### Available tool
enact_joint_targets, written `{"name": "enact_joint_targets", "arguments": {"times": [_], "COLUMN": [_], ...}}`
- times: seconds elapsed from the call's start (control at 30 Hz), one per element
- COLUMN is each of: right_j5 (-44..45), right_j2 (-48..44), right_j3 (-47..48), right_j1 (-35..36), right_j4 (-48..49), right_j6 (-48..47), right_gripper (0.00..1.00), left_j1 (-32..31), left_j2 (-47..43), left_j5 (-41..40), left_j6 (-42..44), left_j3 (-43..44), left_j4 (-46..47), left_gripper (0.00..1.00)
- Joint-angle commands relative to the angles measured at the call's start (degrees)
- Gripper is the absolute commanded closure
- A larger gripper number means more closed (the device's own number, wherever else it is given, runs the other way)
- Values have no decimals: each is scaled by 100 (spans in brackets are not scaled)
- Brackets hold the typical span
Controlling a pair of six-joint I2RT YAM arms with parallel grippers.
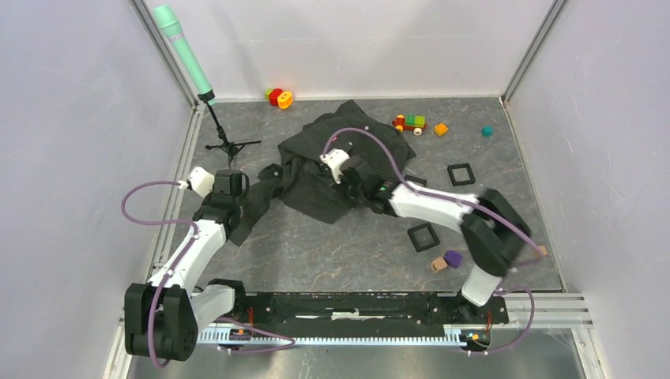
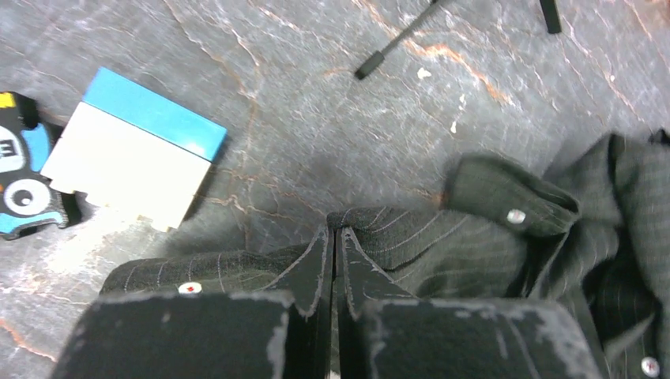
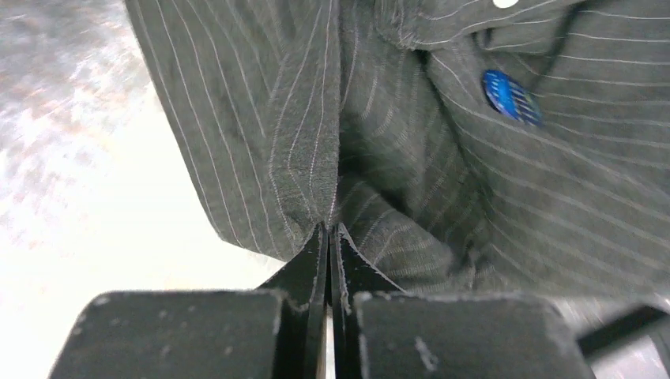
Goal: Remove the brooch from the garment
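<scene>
The garment (image 1: 348, 154), a dark pinstriped shirt, lies crumpled at the middle of the table with a sleeve trailing left. The brooch (image 3: 512, 96), a small blue oval, sits pinned on the cloth up and right of my right gripper's fingertips; the top view does not show it. My right gripper (image 3: 329, 230) is shut, pinching a fold of the garment (image 3: 261, 134) at its tips. My left gripper (image 2: 336, 234) is shut on the edge of the sleeve (image 2: 442, 245), beside a cuff with a white button (image 2: 516, 215). In the top view the left gripper (image 1: 246, 189) is at the sleeve and the right gripper (image 1: 348, 183) at the shirt's middle.
A teal microphone (image 1: 186, 55) on a tripod (image 1: 229, 146) stands at the back left. Three black square frames (image 1: 461, 174) (image 1: 423, 237), toy blocks (image 1: 411, 122), a teal cube (image 1: 487, 131) and a purple block (image 1: 452, 257) lie right. A white-and-blue block (image 2: 130, 158) lies near the sleeve.
</scene>
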Motion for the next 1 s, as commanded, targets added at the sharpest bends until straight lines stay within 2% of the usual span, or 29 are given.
{"name": "enact_joint_targets", "arguments": {"times": [0.0, 0.13, 0.27, 0.3, 0.4, 0.5, 0.53, 0.6, 0.63, 0.67, 0.7, 0.73, 0.97], "right_j5": [-52, -504, -2426, -2656, -2691, -2506, -2390, -1855, -1544, -1123, -809, -599, 449], "right_j2": [-1521, -2400, -2768, -2732, -2503, -2526, -2619, -2854, -2942, -3013, -3108, -3210, -4051], "right_j3": [-880, -1593, -1963, -1883, -1434, -1363, -1469, -1642, -1684, -1697, -1725, -1808, -2569], "right_j1": [-10, -10, 154, 332, 1181, 1511, 1518, 1510, 1502, 1481, 1433, 1326, 122], "right_j4": [-97, -282, -69, -198, -884, -1426, -1493, -1690, -1813, -1970, -2035, -2014, -1229], "right_j6": [-119, 36, 254, 222, -137, -130, -102, -70, -66, -6, 55, 133, 1255], "right_gripper": [100, 100, 100, 100, 100, 100, 99, 84, 62, 39, 30, 26, 25], "left_j1": [94, 105, 95, 93, 10, -96, -131, -220, -294, -390, -473, -601, -1525], "left_j2": [-10, 101, 160, 197, 377, 713, 834, 1091, 1207, 1277, 1321, 1326, 929], "left_j5": [-604, -726, -492, -337, 117, 424, 511, 755, 838, 992, 1223, 1399, 2760], "left_j6": [-321, -223, -88, -17, 101, 414, 566, 916, 1055, 1324, 1559, 1805, 2446], "left_j3": [403, 589, 683, 700, 809, 1076, 1158, 1359, 1482, 1556, 1610, 1612, 867], "left_j4": [-208, -247, -98, 31, 299, 390, 391, 418, 342, 335, 348, 375, 1245], "left_gripper": [98, 98, 98, 98, 98, 96, 89, 61, 45, 39, 34, 29, 3]}}
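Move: About 21 cm straight back from the right hand, and some 5 cm below, lies the bare table strip to which it takes the pinched fold. The brooch is roughly 6 cm ahead, 4 cm to its right and 4 cm lower; a black frame lies 13 cm back, 21 cm right. From the left hand, holding the sleeve, bunched cloth lies 4 cm ahead, 13 cm right; the brooch 5 cm ahead, 34 cm right. Dragging the fold it still pinches towards its base, the right hand first rises about 6 cm and swings rightward, then pulls back some 20 cm, turning about 30 degrees counter-clockwise; there it opens, lets go and leaves forward-right. The left keeps the sleeve, edging up and left, then forward-right; it opens and sweeps right over the bunched cloth, turning clockwise. ##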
